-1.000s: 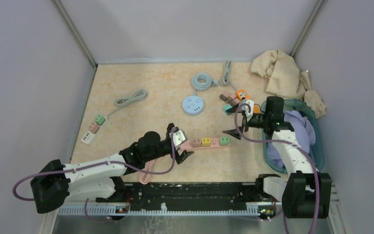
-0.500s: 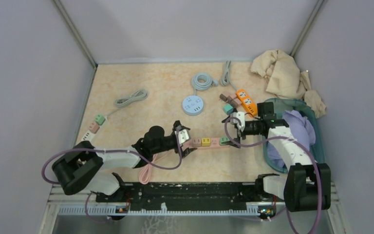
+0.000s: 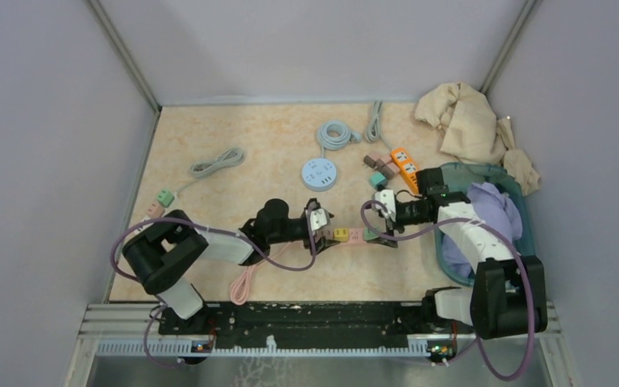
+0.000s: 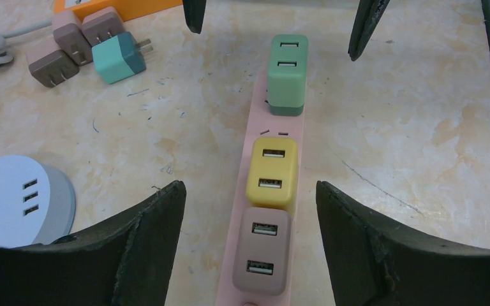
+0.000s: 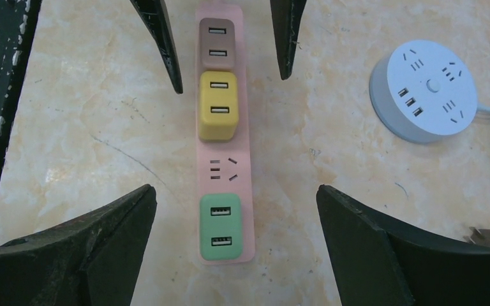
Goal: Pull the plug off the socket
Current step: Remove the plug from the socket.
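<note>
A pink socket strip point(image 3: 355, 236) lies flat with three plugs in it: brown point(image 4: 263, 250), yellow point(image 4: 272, 172) and green point(image 4: 287, 73). My left gripper point(image 4: 247, 191) is open and straddles the brown and yellow end, with a gap on each side of the plugs. From the opposite end, my right gripper point(image 5: 236, 191) stands open wide around the green plug point(image 5: 222, 226), touching nothing. In the top view the left gripper point(image 3: 320, 226) and the right gripper point(image 3: 383, 224) face each other across the strip. An empty outlet point(image 5: 223, 169) shows between yellow and green.
A round white socket hub point(image 3: 319, 173) sits behind the strip. Loose adapters point(image 4: 86, 44) and an orange strip point(image 3: 405, 165) lie further back. A teal basket point(image 3: 527, 242) of cloth stands at the right. The pink cord point(image 3: 246, 282) loops near the front edge.
Both arms have closed in on the pink strip, the left from the left end and the right coming down at the green end. The left jaws have narrowed a little.
</note>
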Available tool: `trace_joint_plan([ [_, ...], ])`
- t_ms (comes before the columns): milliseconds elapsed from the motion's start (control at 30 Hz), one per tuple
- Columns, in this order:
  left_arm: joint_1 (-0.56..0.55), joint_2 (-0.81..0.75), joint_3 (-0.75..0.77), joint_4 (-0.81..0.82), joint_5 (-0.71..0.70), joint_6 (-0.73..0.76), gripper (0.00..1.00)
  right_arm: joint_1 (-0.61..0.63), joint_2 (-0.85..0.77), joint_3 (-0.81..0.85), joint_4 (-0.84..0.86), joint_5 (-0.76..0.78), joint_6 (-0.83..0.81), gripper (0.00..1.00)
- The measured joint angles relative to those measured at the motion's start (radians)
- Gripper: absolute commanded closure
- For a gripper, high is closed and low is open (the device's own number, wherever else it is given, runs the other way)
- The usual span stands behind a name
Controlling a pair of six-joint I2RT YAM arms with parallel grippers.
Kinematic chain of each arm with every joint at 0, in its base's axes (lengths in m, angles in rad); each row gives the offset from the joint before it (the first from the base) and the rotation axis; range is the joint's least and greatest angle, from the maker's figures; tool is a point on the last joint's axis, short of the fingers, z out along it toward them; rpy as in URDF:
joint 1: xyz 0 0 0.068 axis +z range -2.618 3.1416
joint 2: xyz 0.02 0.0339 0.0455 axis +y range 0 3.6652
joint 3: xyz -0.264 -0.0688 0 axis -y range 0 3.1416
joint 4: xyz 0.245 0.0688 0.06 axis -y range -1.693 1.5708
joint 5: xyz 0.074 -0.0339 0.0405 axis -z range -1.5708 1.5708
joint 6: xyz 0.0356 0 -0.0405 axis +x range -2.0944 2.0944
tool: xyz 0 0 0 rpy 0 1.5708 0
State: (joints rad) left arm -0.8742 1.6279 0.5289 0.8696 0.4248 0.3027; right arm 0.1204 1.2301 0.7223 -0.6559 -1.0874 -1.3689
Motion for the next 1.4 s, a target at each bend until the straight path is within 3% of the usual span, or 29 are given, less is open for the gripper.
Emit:
trace_joint_plan([
  [367,0.005,0.093,0.053,0.009,0.078,-0.034,0.37,0.032,0.041,0.013,-0.025,0.075,-0.027,0.15],
  [700,0.007,0.114,0.078,-0.013,0.123,-0.048,0.70,0.051,0.062,0.014,-0.039,0.140,-0.052,0.23],
  [1033,0.008,0.114,0.081,-0.027,0.135,-0.046,0.83,0.091,0.119,0.035,-0.050,0.227,-0.060,0.37],
  [1133,0.009,0.114,0.081,-0.028,0.135,-0.045,0.86,0.094,0.121,0.037,-0.050,0.244,-0.061,0.46],
  [1267,0.011,0.114,0.081,-0.028,0.136,-0.045,0.88,0.098,0.121,0.039,-0.047,0.258,-0.064,0.72],
  [1400,0.011,0.114,0.081,-0.032,0.136,-0.047,0.97,0.109,0.121,0.040,-0.056,0.261,-0.055,0.85],
])
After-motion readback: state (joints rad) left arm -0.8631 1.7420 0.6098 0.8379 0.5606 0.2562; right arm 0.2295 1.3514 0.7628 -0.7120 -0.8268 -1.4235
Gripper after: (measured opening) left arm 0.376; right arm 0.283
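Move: The yellow plug, in the pink socket strip, lies about 2 cm to the left hand's right, 1 cm back and 3 cm below; the brown plug stands 4 cm left of yellow. For the right hand, the green plug is straight below by some 5 cm and 1 cm to the right, with the yellow plug about 7 cm left at that same depth, and the loose teal plug roughly 13 cm ahead, 2 cm right, 7 cm below. The left hand eases down and to its right by about 2 cm each, a little back as well, closes its half-lowered fingers on the yellow plug's two sides, then holds there pinching. Meanwhile the right hand sinks nearly 5 cm almost straight down onto the green plug at the strip's other end, its fingers tipping some 15 degrees further down, narrowing slowly and then closing quickly to pinch the plug's sides. ##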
